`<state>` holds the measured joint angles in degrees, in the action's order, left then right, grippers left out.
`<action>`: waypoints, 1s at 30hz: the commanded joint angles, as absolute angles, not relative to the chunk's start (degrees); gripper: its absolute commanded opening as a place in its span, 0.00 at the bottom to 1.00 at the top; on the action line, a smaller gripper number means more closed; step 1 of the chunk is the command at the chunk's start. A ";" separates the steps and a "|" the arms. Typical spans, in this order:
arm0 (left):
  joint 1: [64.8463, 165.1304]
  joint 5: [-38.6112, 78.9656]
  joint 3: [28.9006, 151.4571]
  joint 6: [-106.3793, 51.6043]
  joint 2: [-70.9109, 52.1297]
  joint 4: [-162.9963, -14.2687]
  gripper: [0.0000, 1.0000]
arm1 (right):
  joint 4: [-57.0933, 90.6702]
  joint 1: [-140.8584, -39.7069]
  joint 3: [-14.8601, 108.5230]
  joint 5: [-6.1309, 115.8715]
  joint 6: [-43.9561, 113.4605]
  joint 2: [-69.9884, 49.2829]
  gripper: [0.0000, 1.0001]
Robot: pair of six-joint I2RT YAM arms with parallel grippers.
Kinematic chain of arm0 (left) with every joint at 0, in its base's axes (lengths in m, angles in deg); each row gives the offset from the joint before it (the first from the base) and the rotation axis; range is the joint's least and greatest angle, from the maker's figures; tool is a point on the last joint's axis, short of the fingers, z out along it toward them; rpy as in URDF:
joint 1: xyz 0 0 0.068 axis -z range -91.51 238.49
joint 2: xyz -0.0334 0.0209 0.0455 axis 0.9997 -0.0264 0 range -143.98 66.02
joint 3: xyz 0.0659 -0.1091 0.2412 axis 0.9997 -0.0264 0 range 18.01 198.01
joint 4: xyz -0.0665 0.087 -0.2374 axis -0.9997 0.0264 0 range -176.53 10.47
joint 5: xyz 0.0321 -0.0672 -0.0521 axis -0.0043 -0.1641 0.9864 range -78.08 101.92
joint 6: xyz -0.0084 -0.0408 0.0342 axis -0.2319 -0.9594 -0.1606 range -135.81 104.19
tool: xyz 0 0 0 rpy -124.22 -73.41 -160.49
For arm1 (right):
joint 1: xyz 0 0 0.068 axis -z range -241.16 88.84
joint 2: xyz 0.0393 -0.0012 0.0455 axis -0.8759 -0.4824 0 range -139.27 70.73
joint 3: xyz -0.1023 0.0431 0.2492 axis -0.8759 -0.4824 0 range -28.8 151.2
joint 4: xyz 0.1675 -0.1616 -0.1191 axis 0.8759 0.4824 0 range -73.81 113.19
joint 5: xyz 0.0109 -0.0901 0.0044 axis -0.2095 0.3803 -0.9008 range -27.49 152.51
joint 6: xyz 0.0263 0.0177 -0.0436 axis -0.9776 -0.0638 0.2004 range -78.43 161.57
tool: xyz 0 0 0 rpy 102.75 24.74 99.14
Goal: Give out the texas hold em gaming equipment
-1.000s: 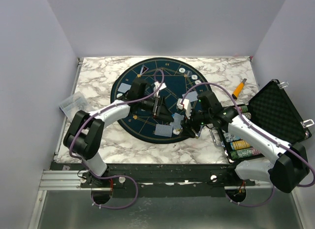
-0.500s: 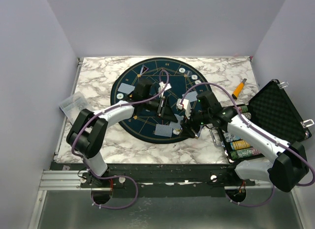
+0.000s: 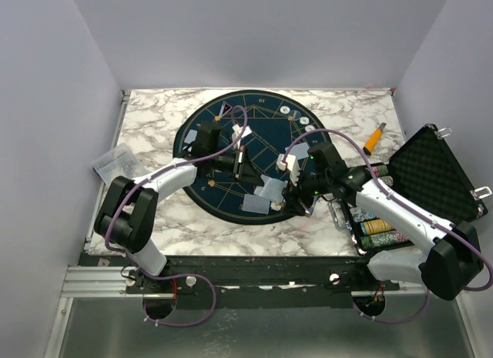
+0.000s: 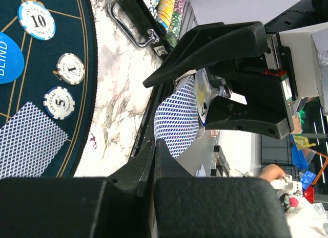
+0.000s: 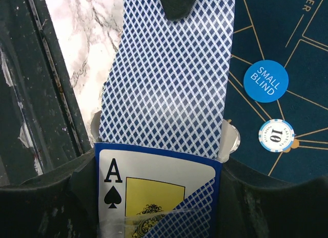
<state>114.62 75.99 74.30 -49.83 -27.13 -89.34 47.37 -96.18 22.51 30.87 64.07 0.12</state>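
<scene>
My right gripper (image 5: 158, 182) is shut on a blue card box (image 5: 154, 197) with an ace of spades printed on its front. A playing card (image 5: 169, 79) with a blue diamond back sticks halfway out of the box. My left gripper (image 4: 155, 145) is shut on that card's (image 4: 177, 120) far edge. In the top view both grippers meet over the near right part of the dark round mat (image 3: 202, 195), left gripper (image 3: 240, 164), right gripper (image 3: 296, 190). On the mat lie a card (image 3: 256, 203), whitish chips (image 4: 70, 68) and a blue small blind disc (image 5: 270, 81).
The open black case (image 3: 431, 177) with stacked chips (image 3: 377, 227) stands at the right. An orange-handled tool (image 3: 374, 138) lies behind it. A clear plastic wrapper (image 3: 113, 159) sits at the table's left edge. More cards (image 3: 226, 110) and chips (image 3: 304, 121) lie on the far mat.
My left gripper reached right to the box, shut on the protruding card and drew back left with it, sliding it partly out. The right arm stayed still.
</scene>
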 commanded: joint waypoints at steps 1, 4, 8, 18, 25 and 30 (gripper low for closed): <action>112.38 77.93 72.30 -48.23 -24.54 -88.21 0.00 | 46.08 -96.27 23.11 31.27 63.58 0.93 0.01; 108.74 79.08 71.01 -48.37 -23.41 -88.20 0.00 | 46.16 -96.25 22.93 31.90 63.45 1.21 0.01; 103.39 79.07 69.54 -47.65 -22.71 -88.29 0.00 | 45.90 -96.25 22.78 32.10 63.37 1.20 0.01; 101.43 77.64 67.77 -44.55 -35.44 -85.04 0.00 | 45.94 -96.27 23.50 31.75 63.41 -0.12 0.01; 102.80 75.03 68.28 -42.09 -39.84 -85.05 0.00 | 45.99 -96.21 23.65 32.00 63.50 -0.50 0.00; 102.99 72.18 68.56 -42.04 -40.32 -84.31 0.10 | 46.07 -96.23 23.75 32.05 63.45 -0.87 0.01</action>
<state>102.60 75.27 68.25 -44.08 -39.70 -84.86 47.18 -96.18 22.51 31.64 64.05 -0.32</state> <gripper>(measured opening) 0.045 0.635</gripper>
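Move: The pinched card, still running back to the card pack, is bound for the face-down card on the mat almost straight under the left fingertips, about 14 cm down. The card pack in the right fingers is some 10 cm to the left hand's right, 3 cm nearer the base and 4 cm lower. The 5 chip sits about 6 cm right of that lying card and 1 cm nearer the base. From the right hand, the lying card is roughly 11 cm left and 10 cm down, 1 cm ahead. The card already pinched in the left fingertips is drawn out of the pack, about 7 cm left and 4 cm forward, then lowered some 11 cm over the lying card, easing back a centimetre as the fingers tip downward, the whole wrist turning about 20 degrees. The left fingers keep their pinch while the right hand holds the pack still. ##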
